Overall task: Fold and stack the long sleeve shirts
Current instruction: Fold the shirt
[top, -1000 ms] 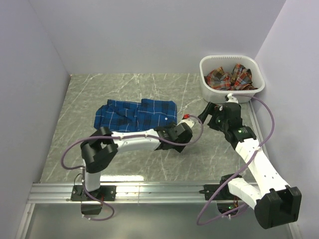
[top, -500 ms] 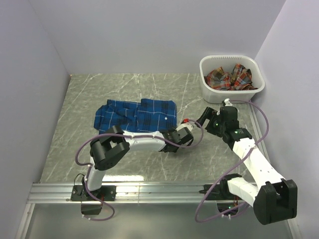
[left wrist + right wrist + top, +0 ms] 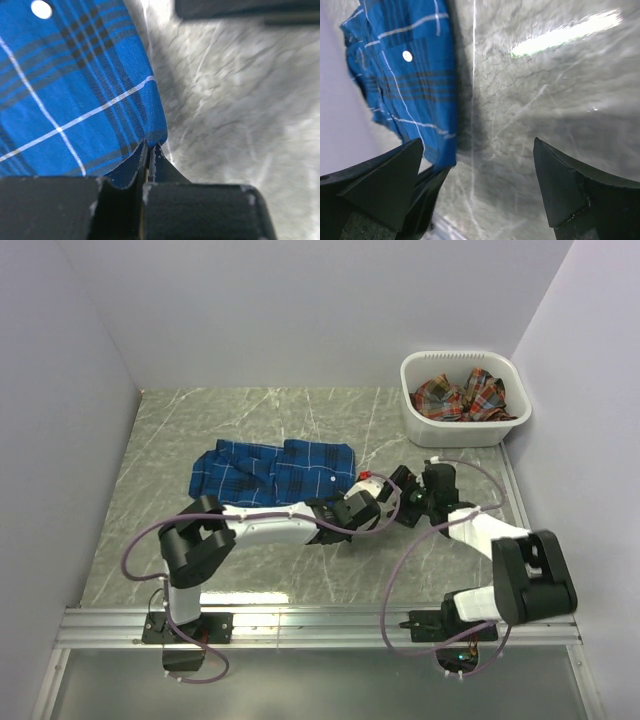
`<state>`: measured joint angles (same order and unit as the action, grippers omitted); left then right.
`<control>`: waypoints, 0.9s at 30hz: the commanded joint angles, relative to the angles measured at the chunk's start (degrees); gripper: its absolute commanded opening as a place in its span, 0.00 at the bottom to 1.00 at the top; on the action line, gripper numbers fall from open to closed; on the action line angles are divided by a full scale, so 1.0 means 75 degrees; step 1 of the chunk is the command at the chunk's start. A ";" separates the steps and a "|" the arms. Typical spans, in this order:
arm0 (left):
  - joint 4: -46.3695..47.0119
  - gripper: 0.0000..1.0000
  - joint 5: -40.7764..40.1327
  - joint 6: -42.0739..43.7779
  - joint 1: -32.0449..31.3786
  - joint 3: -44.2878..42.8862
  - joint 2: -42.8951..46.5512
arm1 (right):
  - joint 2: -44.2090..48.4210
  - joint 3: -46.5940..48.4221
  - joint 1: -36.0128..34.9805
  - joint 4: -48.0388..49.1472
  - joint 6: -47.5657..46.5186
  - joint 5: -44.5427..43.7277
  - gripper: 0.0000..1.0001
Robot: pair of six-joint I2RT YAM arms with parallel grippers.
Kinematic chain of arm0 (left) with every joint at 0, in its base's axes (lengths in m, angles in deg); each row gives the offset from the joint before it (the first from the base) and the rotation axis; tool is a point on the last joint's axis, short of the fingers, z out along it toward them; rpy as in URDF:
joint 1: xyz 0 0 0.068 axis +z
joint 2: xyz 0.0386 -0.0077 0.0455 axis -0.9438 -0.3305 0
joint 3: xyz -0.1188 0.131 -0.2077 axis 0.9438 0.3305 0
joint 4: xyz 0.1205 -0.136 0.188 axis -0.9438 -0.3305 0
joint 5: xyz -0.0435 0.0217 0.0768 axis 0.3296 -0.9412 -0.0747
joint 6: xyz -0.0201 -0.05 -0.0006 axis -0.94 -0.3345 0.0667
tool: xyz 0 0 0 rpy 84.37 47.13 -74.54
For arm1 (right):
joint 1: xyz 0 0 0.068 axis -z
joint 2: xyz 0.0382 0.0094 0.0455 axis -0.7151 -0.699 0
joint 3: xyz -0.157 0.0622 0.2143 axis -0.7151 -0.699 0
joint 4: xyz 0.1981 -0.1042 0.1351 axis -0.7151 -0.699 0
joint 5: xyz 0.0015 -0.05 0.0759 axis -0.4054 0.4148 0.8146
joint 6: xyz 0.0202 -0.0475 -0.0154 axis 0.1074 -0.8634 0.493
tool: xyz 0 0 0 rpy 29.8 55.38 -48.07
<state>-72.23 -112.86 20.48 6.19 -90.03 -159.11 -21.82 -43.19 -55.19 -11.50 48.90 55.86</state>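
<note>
The royal blue plaid long sleeve shirt [image 3: 272, 471] lies flattened on the marble table. My left gripper [image 3: 352, 496] is at its near right corner. In the left wrist view the gripper [image 3: 150, 150] is shut, and the blue shirt's [image 3: 75, 85] corner hem is pinched between the fingertips. My right gripper [image 3: 398, 502] hovers low just right of it, open, with the blue shirt's corner, the left gripper's tip and bare table showing between its fingers [image 3: 385, 182]. The blue shirt [image 3: 410, 75] shows to its left. A red-orange plaid shirt [image 3: 460, 396] lies crumpled in the white basket [image 3: 455, 432].
The basket stands at the far right corner against the wall. Grey walls close in the table on the left, back and right. The two wrists are close together near the table's middle [image 3: 420, 540]. A metal rail [image 3: 320, 625] runs along the near edge.
My left gripper has shut on the blue shirt's corner. The right arm has come down and left from near the basket to beside the left gripper, and stays open.
</note>
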 commanded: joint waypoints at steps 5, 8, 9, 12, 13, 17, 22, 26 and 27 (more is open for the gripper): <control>0.0587 0.01 0.0618 -0.0480 0.0082 0.0275 0.0772 | -0.2066 0.0200 -0.0391 0.3318 0.1440 0.1641 0.98; 0.0587 0.00 0.0770 -0.0597 0.0082 0.0311 0.0772 | -0.2734 0.0294 -0.0579 0.3906 0.1839 0.1805 0.96; 0.0587 0.00 0.0782 -0.0632 0.0082 0.0311 0.0796 | -0.2863 0.0364 -0.0637 0.4047 0.1863 0.1782 0.96; 0.0657 0.01 0.0946 -0.0714 0.0094 0.0299 0.0854 | -0.3239 0.0669 -0.0907 0.3955 0.1805 0.1630 0.94; 0.0692 0.01 0.1086 -0.0738 0.0094 0.0276 0.0878 | -0.3379 0.0821 -0.1000 0.3920 0.1746 0.1525 0.93; 0.0833 0.00 0.1472 -0.0937 0.0094 0.0217 0.0890 | -0.3743 0.1032 -0.1189 0.4083 0.1792 0.1256 0.89; 0.0950 0.01 0.1790 -0.1136 0.0094 0.0310 0.0925 | -0.4223 0.1068 -0.1283 0.4575 0.1957 0.1091 0.79; 0.1032 0.04 0.1989 -0.1288 0.0105 0.0346 0.1030 | -0.4411 0.1127 -0.1294 0.4740 0.1863 0.1009 0.63; 0.1033 0.07 0.2082 -0.1300 0.0105 0.0334 0.1077 | -0.4423 0.1150 -0.1306 0.4728 0.1759 0.0951 0.58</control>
<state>-67.60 -101.10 12.98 7.17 -87.41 -154.78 -53.12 -35.91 -64.44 23.58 64.05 66.85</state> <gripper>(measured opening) 0.061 0.618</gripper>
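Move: The right hand, open and empty, has the shirt's right edge beside the button about 9 cm to its left, 5 cm ahead and 3 cm lower. The button lies 4 cm farther left of that spot. From the right hand, the shirt's far right corner is some 12 cm ahead and 8 cm left. The left hand already pinches the near right corner, and that spot on the edge is about 9 cm ahead and 1 cm left of it. Swing the right gripper left about 10 cm and some 4 cm forward, sinking slightly, so its open jaws straddle the shirt's right edge by the button; raise its left side nearly 20 degrees, turn a little counter-clockwise, and close partway at the end. Keep the left pinch on the near corner, lifting a little first, then drawing it back and right 2-3 cm, rolling about 15 degrees left side down. ##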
